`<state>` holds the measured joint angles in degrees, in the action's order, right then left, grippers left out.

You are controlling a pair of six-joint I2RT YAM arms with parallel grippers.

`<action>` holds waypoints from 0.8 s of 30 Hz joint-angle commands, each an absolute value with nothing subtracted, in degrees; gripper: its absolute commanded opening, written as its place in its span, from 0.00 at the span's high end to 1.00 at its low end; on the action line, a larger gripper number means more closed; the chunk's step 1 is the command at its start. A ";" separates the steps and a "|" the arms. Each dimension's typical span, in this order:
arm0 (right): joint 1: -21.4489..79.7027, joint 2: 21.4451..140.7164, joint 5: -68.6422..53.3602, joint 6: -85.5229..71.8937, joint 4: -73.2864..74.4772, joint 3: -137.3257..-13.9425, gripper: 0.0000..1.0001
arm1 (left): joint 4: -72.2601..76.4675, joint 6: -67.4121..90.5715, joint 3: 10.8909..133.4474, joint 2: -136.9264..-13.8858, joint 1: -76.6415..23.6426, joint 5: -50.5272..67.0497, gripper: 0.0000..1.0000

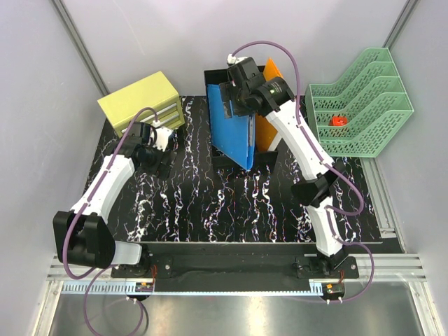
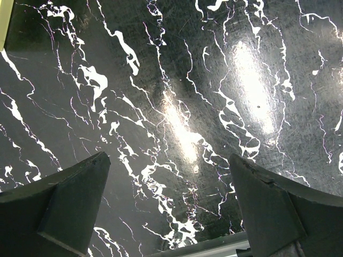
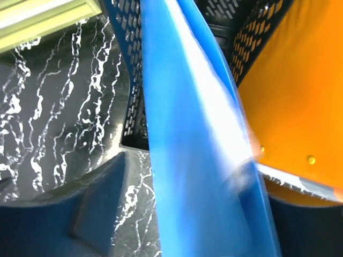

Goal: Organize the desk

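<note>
The desk [image 1: 210, 203] is a black tabletop with white veins. A blue folder [image 1: 231, 126] leans in a black mesh file holder [image 1: 210, 77] at the back, beside an orange folder [image 1: 269, 105]. My right gripper [image 1: 234, 94] is at the blue folder's top edge. In the right wrist view the blue folder [image 3: 198, 150] runs between the jaws of this gripper [image 3: 198, 209]. The left finger [image 3: 91, 209] stands off it with desk showing in the gap, so the gripper is open. My left gripper [image 1: 164, 161] hovers wide open over bare desk [image 2: 177, 107], with nothing between its fingers [image 2: 69, 203].
A yellow drawer unit [image 1: 140, 101] stands at the back left, just beyond my left gripper. A green tiered tray [image 1: 357, 112] holding a small red object [image 1: 339, 120] stands at the back right. Grey walls close in both sides.
</note>
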<state>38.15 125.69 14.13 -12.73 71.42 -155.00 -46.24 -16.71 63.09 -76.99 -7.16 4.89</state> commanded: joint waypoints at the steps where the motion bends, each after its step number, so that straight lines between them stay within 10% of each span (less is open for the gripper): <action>1: 37.62 123.06 13.71 -11.52 68.83 -153.73 0.16 | -43.86 -17.14 62.58 -77.34 -6.94 6.33 0.01; 6: 37.62 117.96 13.45 -10.28 63.46 -144.78 0.00 | -43.77 -16.70 63.02 -77.96 -6.86 6.85 0.01; 24: 35.24 93.00 3.88 -17.48 38.51 -95.75 0.02 | -43.77 -16.26 63.63 -78.22 -6.94 7.91 0.01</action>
<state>35.44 97.78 8.29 -14.02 48.14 -102.67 -45.54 -16.64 62.85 -78.24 -7.16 6.15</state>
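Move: The blue folder stands tilted in the black rack, between the right gripper's parting fingers; its middle lies about 4 cm back, 1 cm right and some 14 cm below. The rack's middle is roughly 2 cm back, 4 cm right and 20 cm down. The orange folder is level fore and aft, some 12 cm right and 12 cm lower. From the left gripper the blue folder's middle lies about 11 cm ahead, 20 cm right and 2 cm up. Finish spreading the right gripper's fingers wide, keeping the blue folder between them without gripping, and sink a couple of centimetres. Then draw the open gripper back and to the right along the folder towards its near end, still lowering: about 5 cm back, 4 cm right and 5 cm down in all, with the wrist nearly unchanged. ##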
